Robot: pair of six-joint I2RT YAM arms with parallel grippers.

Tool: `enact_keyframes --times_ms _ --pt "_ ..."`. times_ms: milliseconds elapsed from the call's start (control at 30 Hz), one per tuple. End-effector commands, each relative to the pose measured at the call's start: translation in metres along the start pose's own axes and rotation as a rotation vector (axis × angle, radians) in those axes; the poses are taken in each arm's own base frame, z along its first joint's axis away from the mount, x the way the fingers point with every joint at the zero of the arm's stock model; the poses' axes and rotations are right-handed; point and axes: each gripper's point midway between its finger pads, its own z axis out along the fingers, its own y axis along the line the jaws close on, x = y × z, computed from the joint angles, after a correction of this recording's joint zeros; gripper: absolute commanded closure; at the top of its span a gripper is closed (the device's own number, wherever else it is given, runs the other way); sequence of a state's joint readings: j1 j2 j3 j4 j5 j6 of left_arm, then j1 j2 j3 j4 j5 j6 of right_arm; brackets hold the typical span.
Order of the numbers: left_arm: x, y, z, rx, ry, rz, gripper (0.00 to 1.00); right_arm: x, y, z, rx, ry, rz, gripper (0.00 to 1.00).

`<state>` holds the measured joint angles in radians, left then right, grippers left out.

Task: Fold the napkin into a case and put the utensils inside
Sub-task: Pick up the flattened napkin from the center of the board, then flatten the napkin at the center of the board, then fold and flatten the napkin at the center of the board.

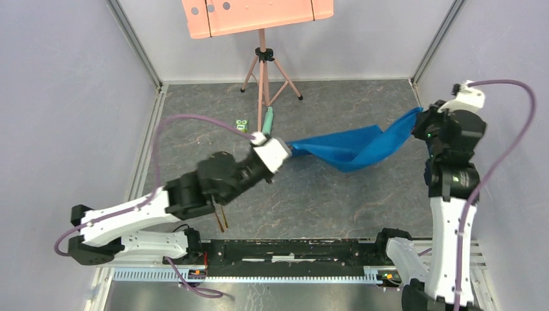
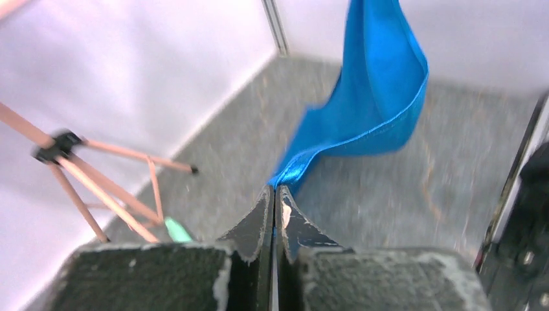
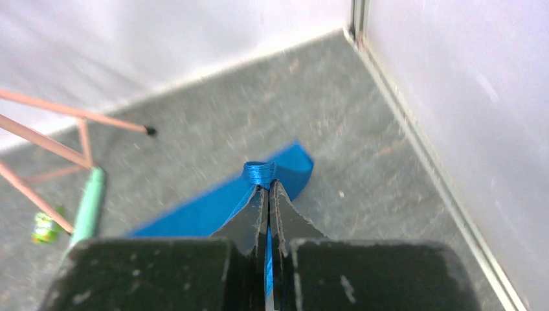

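Note:
The bright blue napkin (image 1: 353,148) hangs stretched above the floor as a loose, sagging band between both grippers. No case is in view. My left gripper (image 1: 289,150) is shut on the napkin's left end. In the left wrist view its gripper (image 2: 275,189) pinches the cloth (image 2: 375,97) at the fingertips. My right gripper (image 1: 419,121) is shut on the right end. In the right wrist view blue napkin (image 3: 213,207) bunches at that gripper's tips (image 3: 267,184). Two gold utensils (image 1: 221,218) lie on the floor, mostly hidden under the left arm.
A pink tripod (image 1: 262,71) carrying a pink board (image 1: 259,14) stands at the back centre. A pale green tube (image 1: 267,118) and a small green toy (image 1: 242,123) lie by its feet. White walls close in the grey floor (image 1: 324,194) on three sides.

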<state>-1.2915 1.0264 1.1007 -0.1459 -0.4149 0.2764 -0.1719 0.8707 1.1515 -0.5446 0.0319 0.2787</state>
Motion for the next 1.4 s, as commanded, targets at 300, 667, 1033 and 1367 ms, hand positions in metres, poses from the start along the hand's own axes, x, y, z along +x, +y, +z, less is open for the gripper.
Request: enact_keyframes --times_ms 300,667,1033,1367 --pt "-0.164 0.051 -0.091 0.091 -0.384 -0.136 0.98 -0.166 0.038 -0.195 -0.19 -0.643 0.054 1.0" --pt "-0.085 0.12 0.016 -0.322 -0.071 -0.091 0.98 -0.116 0.009 -0.057 -0.007 -0.429 0.071 1.0" --pt "0.08 0.168 0.166 -0.379 0.207 -0.085 0.98 -0.011 -0.012 0.12 0.072 -0.174 0.012 1.0" --pt "0.138 0.162 0.212 -0.308 0.276 -0.015 0.98 0.042 -0.014 0.198 0.051 0.002 -0.054 1.0"
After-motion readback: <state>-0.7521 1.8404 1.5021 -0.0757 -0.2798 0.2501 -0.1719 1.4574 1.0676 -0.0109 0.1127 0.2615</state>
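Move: Each hand already holds a corner of the napkin, which hangs as a swag between them. The middle of the clear board where it is to be spread lies about 17 cm ahead, 15 cm right and 36 cm below the left hand. From the right hand, that spot is some 14 cm left, 4 cm ahead and 34 cm below. The green tube lies about 29 cm ahead and 11 cm left of the left hand; the spoon is roughly 24 cm left and 3 cm ahead. Keeping their pinch on the napkin's corners, both hands first swing up about 20 cm, the right also well back with its fingers tipping up, the left also leftward. Both then whip forward some 30 cm and down about 35 cm over the board, fingers tipping down again and the left hand turning counter-clockwise, to fling the cloth out. ##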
